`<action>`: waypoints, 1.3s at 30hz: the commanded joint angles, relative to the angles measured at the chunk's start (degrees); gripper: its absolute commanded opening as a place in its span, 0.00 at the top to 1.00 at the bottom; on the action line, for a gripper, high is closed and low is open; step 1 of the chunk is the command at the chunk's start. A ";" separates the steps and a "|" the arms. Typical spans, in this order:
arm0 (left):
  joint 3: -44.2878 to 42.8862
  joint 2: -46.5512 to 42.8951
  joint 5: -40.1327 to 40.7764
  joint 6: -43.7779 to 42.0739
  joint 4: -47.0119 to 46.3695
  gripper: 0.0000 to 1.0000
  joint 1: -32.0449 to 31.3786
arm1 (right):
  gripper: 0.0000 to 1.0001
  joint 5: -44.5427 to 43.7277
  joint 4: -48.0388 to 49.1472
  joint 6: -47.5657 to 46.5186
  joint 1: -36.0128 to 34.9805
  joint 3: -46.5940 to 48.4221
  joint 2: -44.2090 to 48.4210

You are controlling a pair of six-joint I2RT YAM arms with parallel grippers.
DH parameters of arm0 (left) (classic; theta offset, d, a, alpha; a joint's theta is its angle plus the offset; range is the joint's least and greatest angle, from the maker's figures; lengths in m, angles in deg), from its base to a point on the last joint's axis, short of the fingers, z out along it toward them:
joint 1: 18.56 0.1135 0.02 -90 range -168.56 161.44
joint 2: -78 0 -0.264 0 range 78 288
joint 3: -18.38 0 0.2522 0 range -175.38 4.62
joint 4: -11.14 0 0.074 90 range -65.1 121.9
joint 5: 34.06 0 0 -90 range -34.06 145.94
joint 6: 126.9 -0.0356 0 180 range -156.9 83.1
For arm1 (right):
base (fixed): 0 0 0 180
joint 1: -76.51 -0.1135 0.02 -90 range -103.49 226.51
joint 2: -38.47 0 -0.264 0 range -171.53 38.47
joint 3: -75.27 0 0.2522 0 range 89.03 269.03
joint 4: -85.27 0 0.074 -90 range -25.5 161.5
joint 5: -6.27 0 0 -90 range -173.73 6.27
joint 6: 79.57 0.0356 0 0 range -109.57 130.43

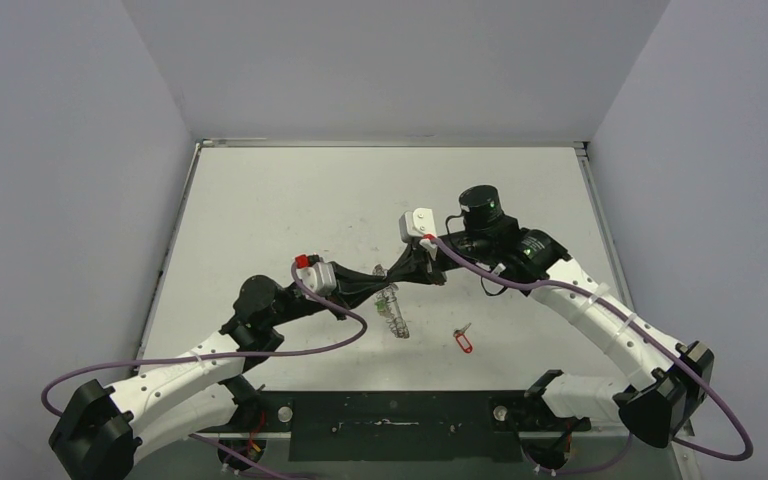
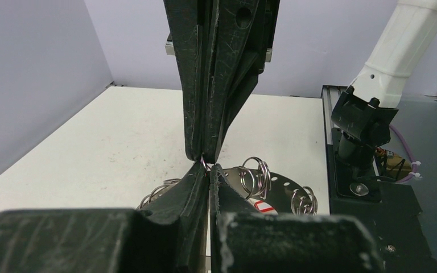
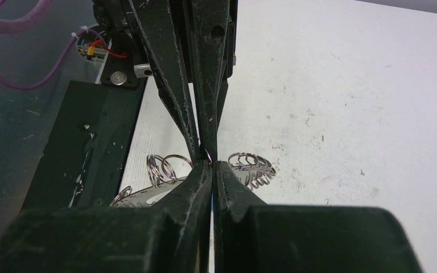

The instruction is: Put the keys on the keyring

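Note:
The keyring point(image 1: 393, 312), a flat grey plate edged with wire loops, hangs tilted above the table between my two grippers. The left gripper point(image 2: 209, 169) is shut on one of its small loops. The right gripper point(image 3: 211, 165) meets it tip to tip and is shut on the same loop. In the left wrist view the keyring point(image 2: 287, 185) spreads out behind the fingers. A key with a red tag point(image 1: 463, 340) lies on the table to the right of the keyring, held by nothing. A thin blue sliver shows between the right fingers; I cannot tell what it is.
The black mounting plate point(image 1: 390, 412) runs along the near edge between the arm bases. Purple cables point(image 1: 330, 345) loop beside both arms. Grey walls close the table on three sides. The right arm's base point(image 2: 358, 136) stands at the table's edge.

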 commanded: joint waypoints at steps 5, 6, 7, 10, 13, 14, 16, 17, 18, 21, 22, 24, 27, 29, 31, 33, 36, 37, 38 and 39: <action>-1.72 -1.65 0.54 0.31 -4.98 1.00 -0.23 | 1.00 2.49 -2.67 -0.42 0.11 3.20 -1.70; -1.64 -1.79 0.91 0.19 -4.61 1.00 -0.21 | 1.00 2.38 -4.22 -0.73 0.11 4.05 -2.02; -1.63 -1.86 1.15 0.05 -4.30 1.00 -0.27 | 1.00 2.28 -5.69 -0.87 0.11 4.86 -2.35; -2.07 -2.17 1.45 -0.78 -2.32 0.94 -0.20 | 1.00 0.80 -11.11 -1.89 0.03 7.71 -3.62; -3.11 -2.74 1.85 -2.07 1.61 0.79 -0.20 | 1.00 -0.95 -16.51 -2.03 -0.07 11.12 -5.13; -3.58 -3.08 2.11 -2.66 3.29 0.76 -0.20 | 1.00 -1.72 -18.46 -2.04 -0.19 12.42 -5.73; -4.68 -3.80 2.84 -3.77 7.09 0.73 -0.14 | 1.00 -3.86 -22.57 -2.05 -0.43 14.80 -6.74; -5.30 -4.22 3.31 -4.02 9.31 0.71 -0.12 | 1.00 -5.16 -24.39 -2.05 -0.68 15.99 -7.24; -5.97 -4.51 3.70 -5.30 11.60 0.69 -0.17 | 1.00 -6.70 -26.09 -2.12 -0.99 17.16 -7.70; -9.04 -4.89 4.43 -7.70 19.03 0.66 -0.12 | 1.00 -12.04 -31.14 -2.31 -2.55 21.34 -9.28; -10.04 -4.86 4.49 -8.30 21.56 0.65 -0.12 | 1.00 -13.86 -32.83 -2.23 -3.26 22.81 -9.92; -11.77 -4.45 4.45 -8.99 26.14 0.62 -0.14 | 1.00 -17.54 -36.14 -1.93 -4.71 25.74 -11.37; -13.89 -3.52 3.52 -9.61 29.61 0.60 -0.11 | 1.00 -21.88 -39.86 -0.24 -6.62 30.04 -13.96; -14.90 -2.75 3.04 -9.61 30.71 0.59 -0.13 | 1.00 -23.89 -42.07 0.98 -7.37 33.10 -16.17; -15.67 -1.97 2.52 -9.54 30.94 0.59 -0.12 | 1.00 -25.16 -43.78 2.32 -7.86 35.91 -17.84; -16.04 -1.08 1.61 -8.90 30.37 0.59 -0.12 | 1.00 -25.70 -44.82 3.89 -8.17 38.33 -19.23; -16.36 0.73 -0.69 -7.61 28.30 0.60 -0.19 | 1.00 -26.11 -45.20 5.35 -8.69 40.86 -20.69; -16.45 1.48 -1.56 -7.15 27.50 0.61 -0.26 | 1.00 -26.09 -45.24 5.48 -8.87 41.47 -21.01; -16.45 1.87 -2.29 -6.72 26.75 0.62 -0.24 | 1.00 -26.23 -45.29 5.51 -9.04 41.67 -21.14; -16.45 2.57 -2.81 -6.30 25.96 0.64 -0.21 | 1.00 -26.14 -45.26 5.52 -9.03 41.83 -21.27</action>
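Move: The metal keyring disc hangs just under both closed grippers, whose fingertips meet at its top rim. Its middle lies about 6 cm below and 2 cm back of either hand, some 1 cm to the right of the left hand and 1 cm to the left of the right. The red-tagged key lies on the table roughly 25 cm below both and 2 cm back, about 16 cm to the left hand's right and 14 cm to the right hand's. Tipping its fingers downward by some 30 degrees, the right hand keeps its pinch on a small wire loop at the disc's rim, shifting about 1 cm right, then back left and slightly forward. The left fingers open to nearly half and let go; that hand rises a little over 1 cm while easing forward and left, then sinks about 2 cm and comes back right, tipping some 15 degrees downward, open around the rim. ##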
